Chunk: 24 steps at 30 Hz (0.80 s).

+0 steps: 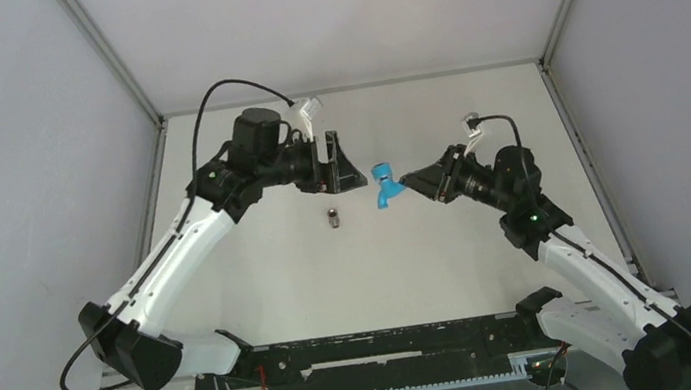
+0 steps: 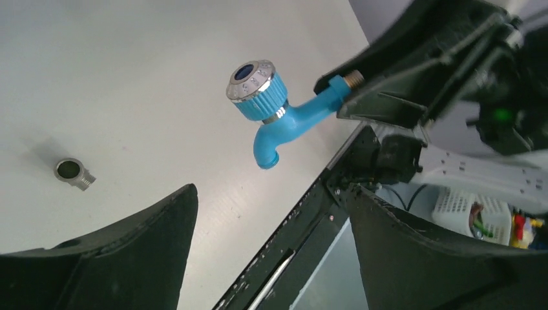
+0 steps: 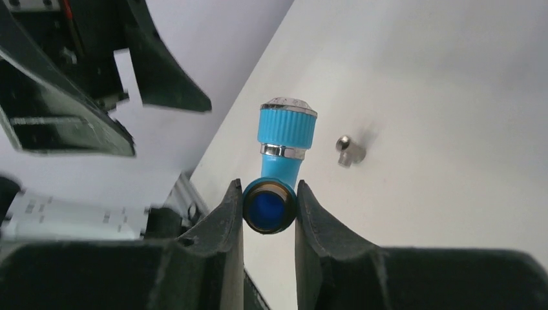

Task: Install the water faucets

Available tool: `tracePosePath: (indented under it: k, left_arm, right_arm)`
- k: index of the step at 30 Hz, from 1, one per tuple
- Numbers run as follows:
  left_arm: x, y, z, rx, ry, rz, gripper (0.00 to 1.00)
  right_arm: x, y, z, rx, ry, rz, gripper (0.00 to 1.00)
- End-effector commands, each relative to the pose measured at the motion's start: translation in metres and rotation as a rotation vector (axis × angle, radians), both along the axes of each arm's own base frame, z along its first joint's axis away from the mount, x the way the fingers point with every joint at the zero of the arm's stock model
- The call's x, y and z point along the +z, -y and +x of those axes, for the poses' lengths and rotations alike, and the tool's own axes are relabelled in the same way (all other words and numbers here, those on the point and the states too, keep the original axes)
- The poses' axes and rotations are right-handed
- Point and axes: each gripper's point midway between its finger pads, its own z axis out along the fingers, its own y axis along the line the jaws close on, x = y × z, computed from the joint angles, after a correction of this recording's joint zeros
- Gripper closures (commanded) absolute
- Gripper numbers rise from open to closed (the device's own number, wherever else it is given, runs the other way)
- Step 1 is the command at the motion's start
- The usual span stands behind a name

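The bright-blue faucet (image 1: 384, 187) hangs above the middle of the white table, held out sideways. My right gripper (image 1: 407, 183) is shut on its threaded end (image 3: 269, 205). Its ribbed knob with a silver cap (image 3: 287, 119) points away from the fingers. My left gripper (image 1: 349, 162) stands open just left of the faucet, with nothing between its fingers (image 2: 155, 245). The faucet (image 2: 274, 116) floats ahead of them, apart. A tiny grey metal fitting (image 1: 332, 218) lies on the table below the left gripper, seen too in the left wrist view (image 2: 74, 173) and right wrist view (image 3: 349, 150).
A black rail (image 1: 382, 347) runs along the table's near edge between the arm bases. Grey walls with metal posts close in the table on the left, back and right. A white basket (image 2: 478, 216) sits beyond the table edge.
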Motion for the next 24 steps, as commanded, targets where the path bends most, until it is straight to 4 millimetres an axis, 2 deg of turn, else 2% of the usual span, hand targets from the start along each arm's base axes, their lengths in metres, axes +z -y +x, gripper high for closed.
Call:
tracePosePath:
  k: [1,5,9,14,18,24]
  left_arm:
    - [0.003,-0.008,-0.041,-0.244,0.063,0.001,0.12]
    - [0.003,0.006,-0.070,-0.405,-0.049,-0.118,0.10]
    - [0.003,0.014,-0.082,-0.464,-0.091,-0.156,0.10]
    - [0.007,0.024,-0.104,-0.578,-0.111,-0.189,0.10]
    - [-0.010,0.025,-0.108,-0.591,-0.132,-0.144,0.11]
    - [-0.023,0.023,-0.121,-0.656,-0.164,-0.136,0.15]
  right_arm:
    - [0.025,-0.007,-0.059,0.412,0.082,0.024,1.00]
    - [0.023,-0.011,-0.085,0.580,0.094,0.029,1.00]
    - [0.027,-0.015,-0.101,0.671,0.126,0.020,1.00]
    - [0.026,-0.018,-0.101,0.696,0.121,0.018,1.00]
    - [0.026,-0.021,-0.104,0.725,0.123,0.026,1.00]
    - [0.031,-0.021,-0.112,0.767,0.155,0.033,1.00]
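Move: The faucet hangs in my right fingers by its threaded end, its middle about 4 cm to their left and 1 cm ahead, at their height. From my open left hand, the faucet lies roughly 6 cm to the right, 1 cm nearer my base and 3 cm lower. The steel connector lies on the table about 6 cm ahead of my left hand, 6 cm to its left and some 26 cm below. I swing both hands back towards my base by about 10 cm, quick at first and then easing. My right hand keeps its hold and turns the faucet some 40 degrees counter-clockwise. My left hand, fingers still wide open, turns about 30 degrees clockwise, drifts a little right and tips slightly down, closing in on the faucet's handle without gripping yet. ##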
